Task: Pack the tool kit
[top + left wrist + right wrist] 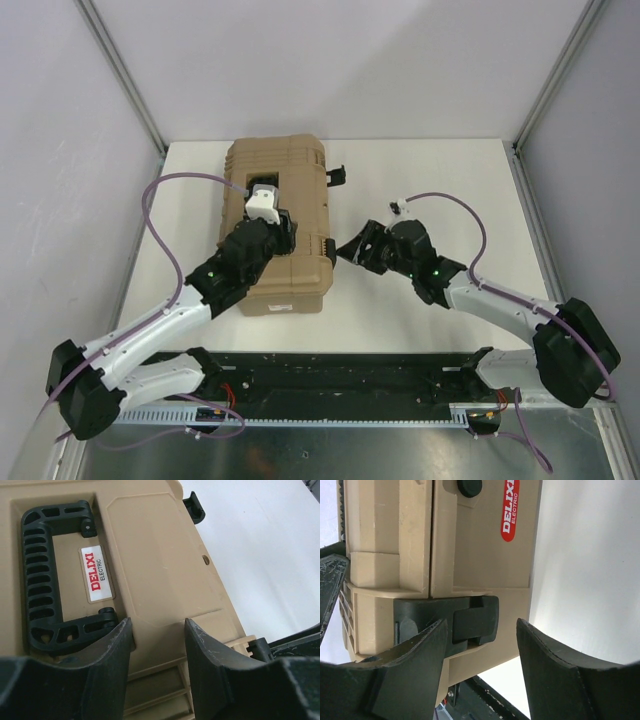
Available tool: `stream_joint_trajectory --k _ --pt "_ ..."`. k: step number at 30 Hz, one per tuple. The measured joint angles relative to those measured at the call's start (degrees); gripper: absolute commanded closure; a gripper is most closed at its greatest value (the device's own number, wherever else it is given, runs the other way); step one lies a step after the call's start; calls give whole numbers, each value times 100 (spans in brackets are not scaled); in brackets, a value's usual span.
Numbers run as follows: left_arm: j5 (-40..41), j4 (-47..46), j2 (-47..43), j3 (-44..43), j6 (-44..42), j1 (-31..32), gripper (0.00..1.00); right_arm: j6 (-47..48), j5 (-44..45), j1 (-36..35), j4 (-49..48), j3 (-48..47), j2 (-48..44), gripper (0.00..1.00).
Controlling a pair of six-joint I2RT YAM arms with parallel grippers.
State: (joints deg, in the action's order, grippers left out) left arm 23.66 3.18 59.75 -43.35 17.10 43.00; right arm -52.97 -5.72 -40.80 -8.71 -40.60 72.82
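The tan ribbed case of the tool kit (283,160) lies closed at the table's left centre; no loose tools show. My left gripper (280,222) rests low over the lid (160,555) beside the black handle (40,580), open, with nothing between its fingers (158,625). My right gripper (343,250) is open at the case's right side (470,545), its jaws standing around the near black latch (475,617), which lies flat against the case. The far latch (194,507) sticks out from the side (337,175).
The white table (430,200) stretches to the right of the case. A black rail (340,375) with both arm bases runs along the near edge. Grey walls with metal posts (125,75) close in the left, right and far sides.
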Motion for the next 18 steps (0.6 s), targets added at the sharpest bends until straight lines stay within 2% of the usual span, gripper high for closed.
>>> stream_joint_trajectory --k 3,6,10,18 --pt "85 -44 55 -2 72 2 53 -190 -83 96 -195 131 -9 21" --pt "168 -81 116 -15 136 4 53 -649 -251 269 -721 435 -15 14" --pt "186 -79 162 -46 181 7 53 -1438 -448 352 -2004 918 317 11" --pt "289 -81 282 -118 223 4 53 -3276 -229 251 -5276 1241 2422 11"
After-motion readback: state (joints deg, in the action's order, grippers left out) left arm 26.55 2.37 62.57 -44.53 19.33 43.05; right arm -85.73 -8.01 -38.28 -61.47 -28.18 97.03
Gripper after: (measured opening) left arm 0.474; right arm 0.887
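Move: The near latch, already swung up against the case's right side, is right at the right hand's fingertips: about 3 cm to the left, 1 cm ahead and 2 cm lower. The far latch, still sticking out, is some 16 cm ahead and 3 cm left. The red label is about 8 cm ahead, 3 cm left and 6 cm lower. From the left hand, the near latch is roughly 9 cm right, 2 cm back and 5 cm lower; the lid handle is 7 cm ahead and 6 cm left. The right hand first eases only slightly forward while its fingers spread from about two-thirds to nearly wide open, then goes forward, down and left, about 5 cm in all, in against the case's right side and just past the near latch, rolling some 30 degrees so that its left side rises. The left hand keeps its fingers on the closed lid beside the handle, creeping about 1 cm forward with hardly any change of grip. ##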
